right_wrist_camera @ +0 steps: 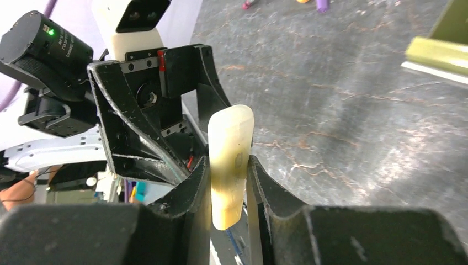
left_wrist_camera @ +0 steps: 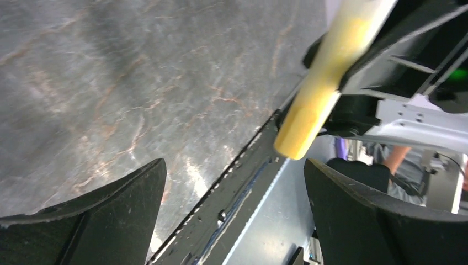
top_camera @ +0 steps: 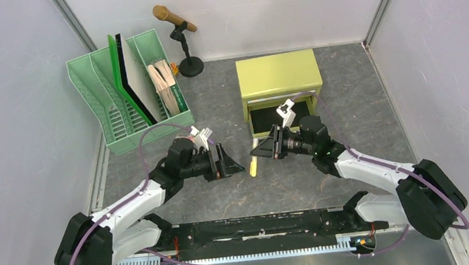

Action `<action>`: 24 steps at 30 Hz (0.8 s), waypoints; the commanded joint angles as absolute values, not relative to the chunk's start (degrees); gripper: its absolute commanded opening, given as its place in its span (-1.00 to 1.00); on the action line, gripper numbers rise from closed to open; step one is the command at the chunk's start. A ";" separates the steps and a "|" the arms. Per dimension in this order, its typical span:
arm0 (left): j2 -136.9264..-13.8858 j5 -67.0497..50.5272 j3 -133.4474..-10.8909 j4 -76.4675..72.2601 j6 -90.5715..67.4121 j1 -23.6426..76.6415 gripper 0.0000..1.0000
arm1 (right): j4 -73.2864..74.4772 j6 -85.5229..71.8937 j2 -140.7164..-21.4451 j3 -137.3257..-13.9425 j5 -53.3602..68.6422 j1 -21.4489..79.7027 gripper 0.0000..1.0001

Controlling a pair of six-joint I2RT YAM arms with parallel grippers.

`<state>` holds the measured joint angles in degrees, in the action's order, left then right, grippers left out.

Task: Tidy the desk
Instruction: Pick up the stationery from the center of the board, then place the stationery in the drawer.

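Observation:
The desk (top_camera: 348,114) is a dark grey, veined tabletop. Above its middle the two grippers face each other. My right gripper (top_camera: 261,149) (right_wrist_camera: 229,165) is shut on a pale yellow stick (top_camera: 253,165) (right_wrist_camera: 229,154), pinched around its middle between both pads. One end of the stick reaches toward my left gripper (top_camera: 232,165) (left_wrist_camera: 234,165). That gripper stands wide open, with its fingers apart from the stick and nothing between them. In the right wrist view the left gripper (right_wrist_camera: 182,127) sits just behind the stick's flat tip.
A yellow-green cabinet (top_camera: 278,75) stands at the back with its lower drawer (top_camera: 270,119) pulled open. At the back left is a green file rack (top_camera: 129,97) holding folders. A microphone on a stand (top_camera: 175,20) is near the back wall. A black rail (top_camera: 261,225) runs along the near edge.

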<state>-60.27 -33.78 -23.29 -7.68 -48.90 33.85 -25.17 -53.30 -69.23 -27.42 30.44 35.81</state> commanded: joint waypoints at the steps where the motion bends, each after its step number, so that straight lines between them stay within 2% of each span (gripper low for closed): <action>1: -61.11 -25.93 -28.28 5.91 -41.64 33.84 0.99 | -18.58 -47.10 -66.03 -30.26 27.26 33.26 -0.95; 6: -64.21 -19.24 -34.49 19.61 -35.15 33.89 0.99 | -16.21 -45.75 -64.38 -29.67 27.20 29.49 -0.95; 15: -68.53 0.43 -49.84 42.38 -24.70 33.85 0.99 | -12.88 -43.08 -63.33 -30.12 29.55 20.99 -0.95; 24: -61.62 25.19 -54.60 48.70 -28.31 33.86 0.99 | -13.58 -45.58 -63.79 -30.60 28.33 15.81 -0.97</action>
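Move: The drawer that the yellow highlighter in the right hand is headed for stands open some 12 cm ahead of that hand, 12 to its right and about 10 lower; the cabinet body rises some 11 cm beyond the drawer. From the empty left hand the orange highlighter lies roughly 11 cm ahead, 18 left and 11 down, the purple marker about 5 cm to its right, the red pen about 5 to its left and 2 nearer. The yellow highlighter, still pinched upright-ish in the right fingers, is carried about 12 cm right and forward towards the open drawer, sinking slightly as the hand turns clockwise nearly 20 degrees. Meanwhile the wide-open left hand backs away leftward and forward towards the loose pens, dipping a few centimetres and rising again while its fingers swing from pointing right to pointing down. ##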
